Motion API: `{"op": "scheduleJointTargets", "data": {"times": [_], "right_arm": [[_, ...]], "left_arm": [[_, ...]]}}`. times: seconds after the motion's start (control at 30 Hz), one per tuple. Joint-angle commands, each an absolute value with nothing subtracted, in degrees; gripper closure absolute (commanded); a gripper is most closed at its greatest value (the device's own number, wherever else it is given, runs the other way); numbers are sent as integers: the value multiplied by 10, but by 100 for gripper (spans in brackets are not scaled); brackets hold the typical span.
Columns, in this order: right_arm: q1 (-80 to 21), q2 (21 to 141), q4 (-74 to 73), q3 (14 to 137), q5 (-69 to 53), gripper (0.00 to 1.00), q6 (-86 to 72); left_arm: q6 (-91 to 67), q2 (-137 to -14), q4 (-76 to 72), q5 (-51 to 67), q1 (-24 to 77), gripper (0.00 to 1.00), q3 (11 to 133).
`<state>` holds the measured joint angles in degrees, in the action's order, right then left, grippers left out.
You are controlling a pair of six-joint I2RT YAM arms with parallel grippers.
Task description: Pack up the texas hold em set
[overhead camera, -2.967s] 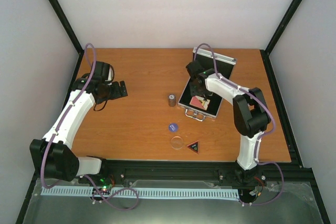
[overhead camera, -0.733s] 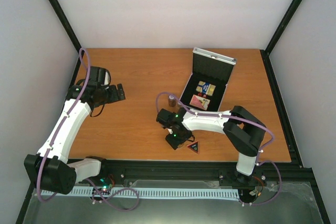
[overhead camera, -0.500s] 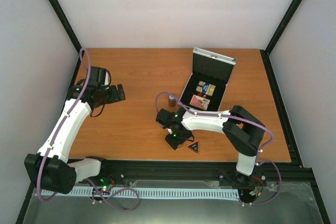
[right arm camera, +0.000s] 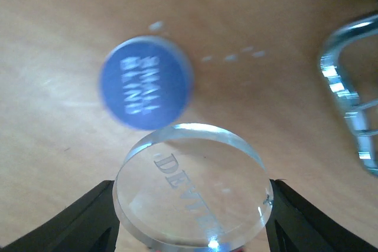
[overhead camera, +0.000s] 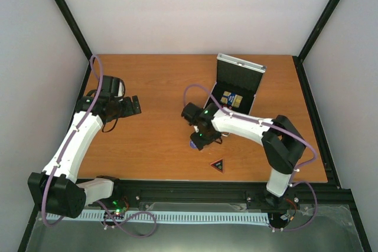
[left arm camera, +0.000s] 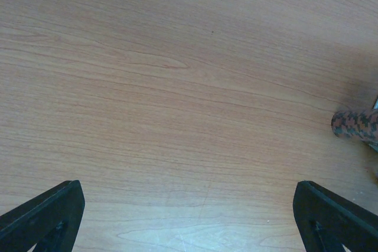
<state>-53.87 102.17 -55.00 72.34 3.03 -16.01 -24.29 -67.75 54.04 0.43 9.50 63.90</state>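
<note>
The clear disc (right arm camera: 192, 190), engraved with letters, hangs above the table with my right gripper (right arm camera: 192, 208) shut on its edges. Just beyond it on the wood lies the blue chip (right arm camera: 146, 82), which peeks out beside the right gripper (overhead camera: 199, 138) in the top view as the blue chip (overhead camera: 193, 144). The silver case (overhead camera: 239, 63) stands open behind, a blue-gold deck (overhead camera: 232, 98) in its black lining; its handle (right arm camera: 348, 87) shows at the right. The black triangle (overhead camera: 218, 164) lies near the front. My left gripper (overhead camera: 133, 104) hovers open at the left, nothing between its fingers.
A dark patterned cylinder (left arm camera: 354, 123) shows at the right edge of the left wrist view, far from the left gripper (left arm camera: 186, 190). In the top view my right arm hides it. Black frame posts border the table's sides.
My right gripper closed on the clear disc near the front, lifted it and carried it back toward the case, over the blue chip. The left arm has stayed put.
</note>
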Motion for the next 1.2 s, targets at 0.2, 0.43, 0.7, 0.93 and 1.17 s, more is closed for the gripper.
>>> {"op": "scheduleJointTargets", "data": {"times": [0.2, 0.43, 0.7, 0.93, 1.17], "right_arm": [[-409, 1020, -550, 798, 121, 62, -99], [-352, 1066, -503, 823, 153, 63, -73], [-303, 1106, -459, 833, 166, 64, -60], [-279, 1131, -443, 850, 172, 65, -63], [-255, 1169, -436, 878, 200, 66, -67]], "left_arm": [[-239, -682, 539, 4, 98, 0, 645], [-234, -692, 544, 0, 97, 0, 650], [-230, -698, 547, -3, 98, 0, 650], [-227, -709, 548, -6, 98, 0, 658], [-224, -719, 547, -6, 98, 0, 663]]}}
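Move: The right hand already holds the clear dealer button about 5 cm above the table; the middle of the open case, where it is taken, lies about 19 cm ahead, 13 cm to the right and 4 cm lower. Inside, the dice are some 18 cm ahead and 11 cm right, the card deck roughly 22 cm ahead and 14 cm right; the blue blind button sits just 2 cm ahead and 2 cm left. From the left hand the case is about 10 cm ahead, 40 cm right and 18 cm below. The right hand keeps its pinch on the edges of the clear dealer button and sweeps it quickly forward and to the right, some 20 cm out and 11 cm across, arching up about 4 cm on the way over the case's near edge and then sinking back to its starting height. Meanwhile the wrist turns about 20 degrees clockwise and tips the fingers forward by a similar amount, and the hand ends low over the dice and the near part of the card deck, slowing but still edging forward with the fingers shut on the button. ##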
